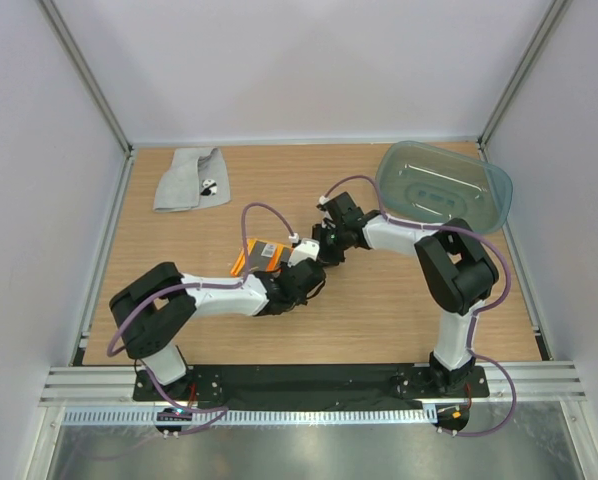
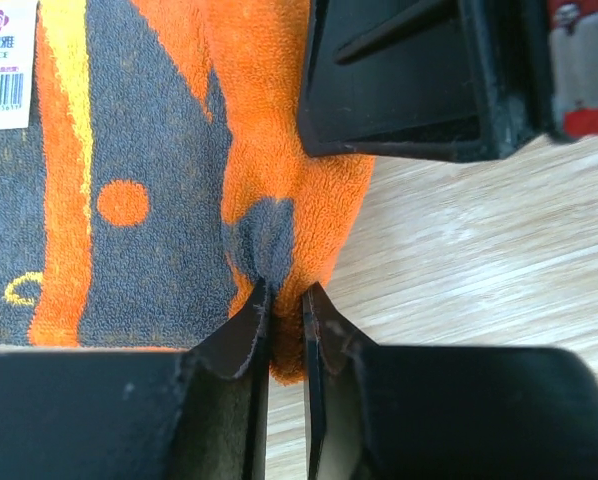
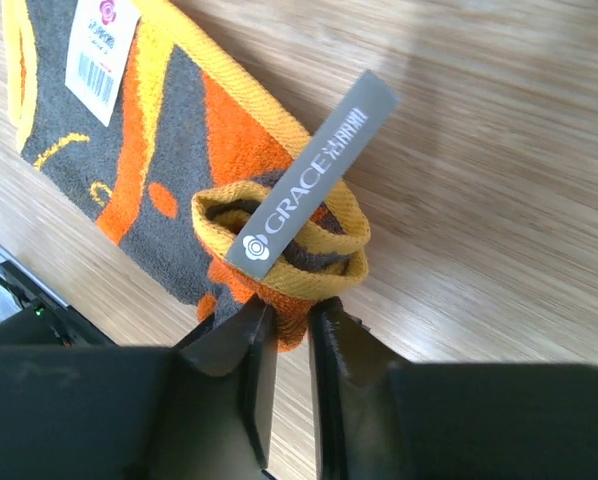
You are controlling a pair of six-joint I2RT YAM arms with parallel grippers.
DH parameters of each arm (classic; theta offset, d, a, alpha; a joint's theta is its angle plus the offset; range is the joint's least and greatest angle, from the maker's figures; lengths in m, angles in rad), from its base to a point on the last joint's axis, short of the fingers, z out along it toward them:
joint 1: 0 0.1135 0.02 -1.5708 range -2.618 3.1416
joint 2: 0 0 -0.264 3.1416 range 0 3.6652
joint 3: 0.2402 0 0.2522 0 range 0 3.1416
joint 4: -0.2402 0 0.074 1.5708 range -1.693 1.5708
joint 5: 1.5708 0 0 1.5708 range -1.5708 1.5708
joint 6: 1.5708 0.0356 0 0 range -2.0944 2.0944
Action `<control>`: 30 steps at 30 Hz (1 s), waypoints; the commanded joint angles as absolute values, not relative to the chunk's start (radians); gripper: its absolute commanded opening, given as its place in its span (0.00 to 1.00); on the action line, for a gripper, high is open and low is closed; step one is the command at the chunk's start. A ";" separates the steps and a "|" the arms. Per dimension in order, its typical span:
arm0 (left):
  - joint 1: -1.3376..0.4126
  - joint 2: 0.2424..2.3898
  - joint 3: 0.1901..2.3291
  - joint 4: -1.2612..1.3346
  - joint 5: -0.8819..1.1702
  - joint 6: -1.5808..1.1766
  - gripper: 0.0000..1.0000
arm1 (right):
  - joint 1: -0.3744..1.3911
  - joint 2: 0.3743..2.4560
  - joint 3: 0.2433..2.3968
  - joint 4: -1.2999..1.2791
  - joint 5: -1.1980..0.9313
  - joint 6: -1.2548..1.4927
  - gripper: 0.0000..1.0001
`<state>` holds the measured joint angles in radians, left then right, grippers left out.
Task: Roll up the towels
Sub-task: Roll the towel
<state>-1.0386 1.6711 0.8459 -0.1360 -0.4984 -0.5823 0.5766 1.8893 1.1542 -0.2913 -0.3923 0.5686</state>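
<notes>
The orange towel (image 1: 257,256) with a dark grey pattern lies at mid-table, mostly flat. My left gripper (image 2: 289,290) is shut on its near orange edge, the cloth bunched between the jaws. My right gripper (image 3: 291,308) is opening on a curled corner of the same towel (image 3: 169,130), just under a grey "GRACE" tag (image 3: 314,170). In the top view the left gripper (image 1: 314,272) and right gripper (image 1: 329,250) meet at the towel's right end. In the left wrist view the right gripper's black body (image 2: 409,80) sits just beyond the towel (image 2: 159,150). The grey towel (image 1: 191,178) lies loosely folded at the back left.
A translucent blue-green tub (image 1: 442,187) stands at the back right, beside the right arm's elbow. White walls close the table on three sides. A white price sticker (image 3: 99,50) sits on the orange towel's far part.
</notes>
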 commanded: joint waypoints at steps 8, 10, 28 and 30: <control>-1.003 1.600 0.871 -0.219 -0.155 -0.643 0.00 | 0.479 1.729 1.206 -0.437 -0.269 0.471 0.63; -0.986 1.568 0.867 -0.198 -0.086 -0.656 0.00 | 0.462 1.707 1.216 -0.468 -0.218 0.460 0.66; -0.624 1.388 0.505 0.260 0.437 -1.066 0.00 | 0.460 1.376 0.908 -0.312 -0.369 0.616 0.84; -0.608 1.410 0.463 0.394 0.475 -1.155 0.00 | 0.472 1.374 0.876 -0.232 -0.402 0.640 0.84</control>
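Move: My left fingers hold the near end of the towel's rolled edge. From them, the towel's flat part lies about 5 cm ahead and 8 cm to the left, a centimetre lower; the roll's far end is some 8 cm ahead and 4 cm to the right. That far end sits between my right fingers, with the flat part roughly 12 cm to their left, 2 cm back and 2 cm lower. The bin stands about 28 cm right of my right hand and 19 cm farther out, level with it. I open my right hand wide, let go of the roll's far end and swing away about 8 cm to the right and 10 cm up, drifting forward, then coming back and beginning to sink. My left hand keeps its pinch on the near end, draws back and right, then lifts as it comes left, finally easing back and down, while its wrist rolls left side down by some 45 degrees and tips its fingers downward. ##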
